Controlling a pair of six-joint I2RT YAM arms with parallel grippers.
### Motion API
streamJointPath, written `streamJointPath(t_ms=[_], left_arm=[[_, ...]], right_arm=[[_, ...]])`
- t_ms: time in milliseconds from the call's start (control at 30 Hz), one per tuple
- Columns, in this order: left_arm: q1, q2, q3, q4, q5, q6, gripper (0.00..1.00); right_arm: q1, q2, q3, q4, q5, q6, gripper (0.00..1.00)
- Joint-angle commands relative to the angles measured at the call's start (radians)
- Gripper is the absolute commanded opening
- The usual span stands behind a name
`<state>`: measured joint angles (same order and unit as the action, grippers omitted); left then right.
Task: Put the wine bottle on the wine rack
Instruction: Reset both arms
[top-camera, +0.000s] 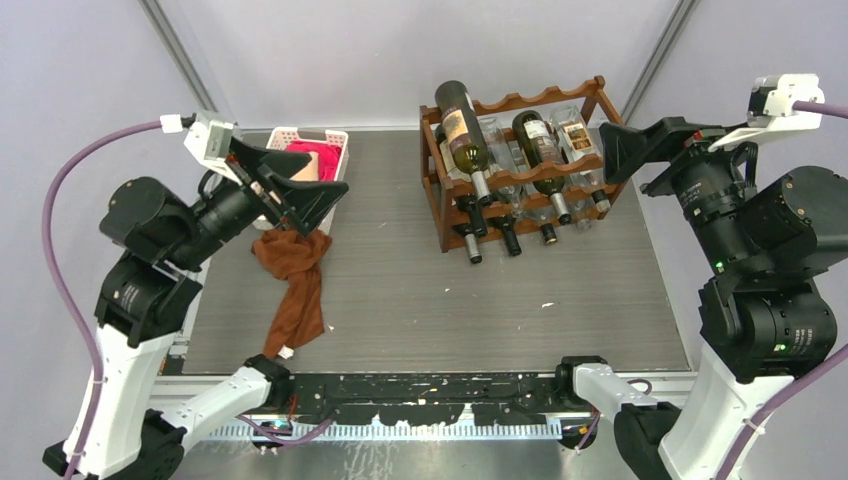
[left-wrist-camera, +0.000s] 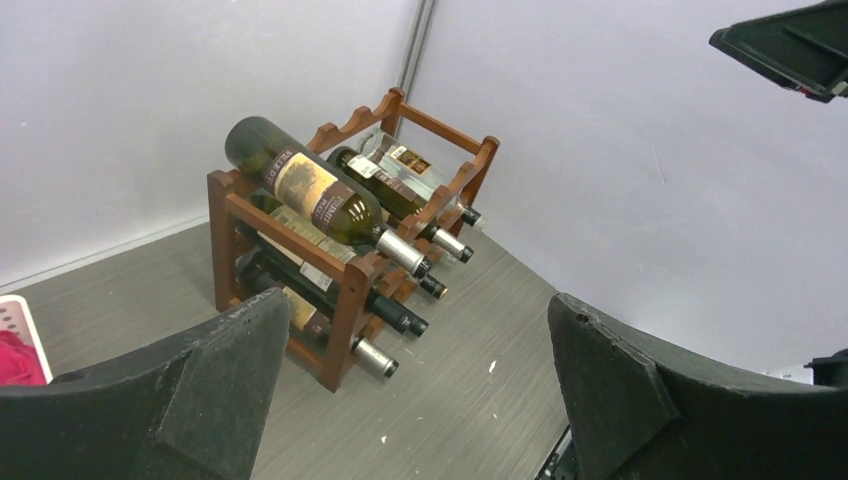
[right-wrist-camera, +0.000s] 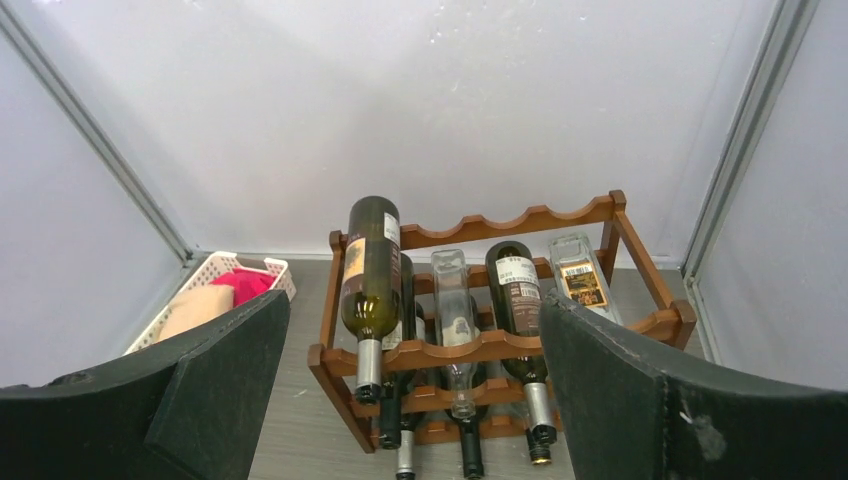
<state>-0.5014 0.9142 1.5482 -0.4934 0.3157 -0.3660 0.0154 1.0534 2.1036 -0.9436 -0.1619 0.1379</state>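
Note:
The reddish-brown wine rack (top-camera: 540, 97) stands at the back of the table, right of centre. A dark green wine bottle (top-camera: 462, 125) with a tan label lies tilted across its top left corner, its silver-capped neck pointing toward me. It also shows in the left wrist view (left-wrist-camera: 310, 190) and the right wrist view (right-wrist-camera: 370, 275). My left gripper (top-camera: 298, 186) hangs open above the table's left side, far from the rack. To the right of the rack, my right gripper (top-camera: 625, 152) is raised and open. Neither holds anything.
Several more bottles, dark and clear, lie in the rack's other slots (right-wrist-camera: 515, 290). A white slotted basket (top-camera: 300, 133) with red and tan cloth sits at the back left. A brown cloth (top-camera: 297, 280) lies on the grey table (top-camera: 400, 300) below it.

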Motion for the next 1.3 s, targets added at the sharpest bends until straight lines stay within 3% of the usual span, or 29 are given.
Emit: streamJointPath(t_ms=[0, 1267], left_arm=[[0.004, -0.023, 0.036, -0.047, 0.015, 0.029, 1.00], [0.004, -0.082, -0.072, -0.122, -0.069, 0.113, 1.00]], right_arm=[[-0.003, 0.022, 0.010, 0.020, 0.071, 0.075, 1.00], [-0.004, -0.002, -0.112, 0.075, 0.095, 0.104, 1.00]])
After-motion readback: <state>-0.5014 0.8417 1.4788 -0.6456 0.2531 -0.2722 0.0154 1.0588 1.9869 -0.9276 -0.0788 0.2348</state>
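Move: The wine rack, now filled, stands about 29 cm ahead of the open right hand, nearly straight in front (2 cm left), its middle some 40 cm lower. The big wine bottle on the rack's top left end is about 23 cm ahead of that hand, 17 cm left and 22 cm below. From the left hand the rack lies roughly 29 cm ahead, 38 cm right and 34 cm down; the brown cloth is 5 cm ahead, 21 cm left and 50 cm below. Both empty hands settle high over the table with fingers staying wide open: the left first eases back about 1.5 cm and to its left some 2 cm, then sinks roughly 5 cm, its left side rolling up a little. The right sinks about 3.5 cm while drifting 3 cm forward towards the wine rack, its fingers tipping down some 5 to 10 degrees, and both slow to a stop touching nothing. ##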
